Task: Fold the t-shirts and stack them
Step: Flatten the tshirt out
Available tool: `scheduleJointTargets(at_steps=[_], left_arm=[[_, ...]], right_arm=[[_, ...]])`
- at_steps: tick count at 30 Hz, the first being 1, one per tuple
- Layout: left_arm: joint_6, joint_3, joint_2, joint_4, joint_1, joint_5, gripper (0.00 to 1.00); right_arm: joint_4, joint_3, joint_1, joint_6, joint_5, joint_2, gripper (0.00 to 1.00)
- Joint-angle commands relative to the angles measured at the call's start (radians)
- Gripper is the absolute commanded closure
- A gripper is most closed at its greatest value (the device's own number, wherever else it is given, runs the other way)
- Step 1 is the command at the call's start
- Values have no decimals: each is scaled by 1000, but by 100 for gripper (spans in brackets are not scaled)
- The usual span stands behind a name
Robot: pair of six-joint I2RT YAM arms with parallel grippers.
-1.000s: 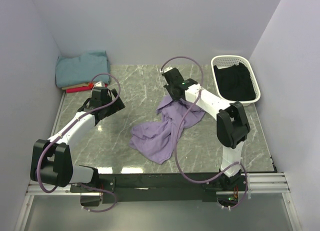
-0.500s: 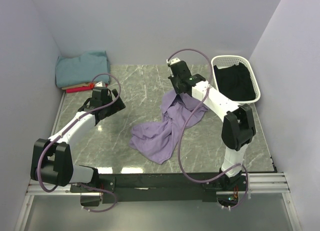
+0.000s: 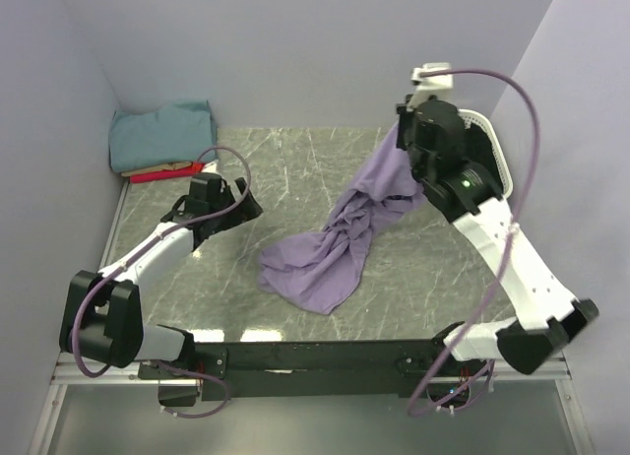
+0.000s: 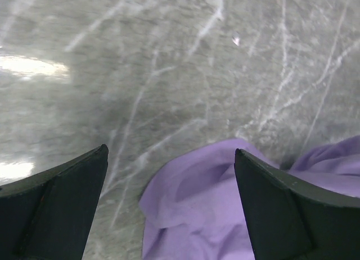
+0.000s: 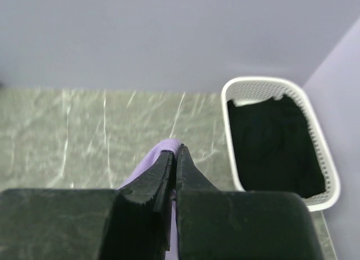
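Observation:
A large lavender t-shirt (image 3: 335, 248) hangs stretched from the table up to my right gripper (image 3: 404, 130), which is shut on its top edge high near the back right. In the right wrist view the fingers (image 5: 175, 153) pinch a fold of the lavender t-shirt (image 5: 163, 147). The shirt's lower part lies crumpled on the marble table (image 3: 285, 179). My left gripper (image 3: 246, 207) is open and low over the table, left of the shirt. In the left wrist view the lavender t-shirt (image 4: 202, 209) lies between and ahead of its spread fingers. Folded teal (image 3: 162, 135), tan and red t-shirts (image 3: 157, 173) are stacked at the back left.
A white laundry basket (image 3: 497, 160) with dark cloth inside stands at the back right, right behind my right gripper. Grey walls close in the table on the left, back and right. Purple cables loop off both arms.
My right arm has lifted and swung to the back right, pulling the lavender t-shirt up and stretching it out. My left gripper has edged slightly right toward the shirt.

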Motion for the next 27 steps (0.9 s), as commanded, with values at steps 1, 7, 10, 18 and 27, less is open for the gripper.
scheduleJointTargets(at_steps=[1,7,10,18,27], left_arm=[[22,10,47,66,-46,66,0],[17,53,154,104,-165,109,1],[10,76,222,123,-231,106,1],[-17,160,329,83,-277,82,3],[22,143,273,63,-279,100,99]], right_arm=[[39,-25,-9,1,108,-40,100],[47,-101,-16,5,108,-85,100],[49,-122,-18,4,104,-99,100],[50,-145,-16,-19,88,-132,100],[61,-164,-19,-21,96,-142,100]])
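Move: The t-shirt's loose left corner lies on the table about 12 cm right of the open left hand, 3 cm back and 7 cm below; the shirt's bunched middle is some 24 cm right, 3 cm back and 6 cm below. From the raised right hand, already gripping the shirt's other end, that corner is roughly 21 cm left, 6 cm back and 37 cm below, and the laundry basket about 17 cm ahead, 19 cm right and 35 cm below. The shirt's loose left corner is what the left hand goes for: it swings about 12 cm right while sinking some 6 cm and drawing back slightly, turning clockwise about 20 degrees and tipping down, then shuts its wide-open fingers to pinch the cloth. The right hand keeps its grip up high, rising briefly, then sinking about 5 cm and easing a little right and back. ##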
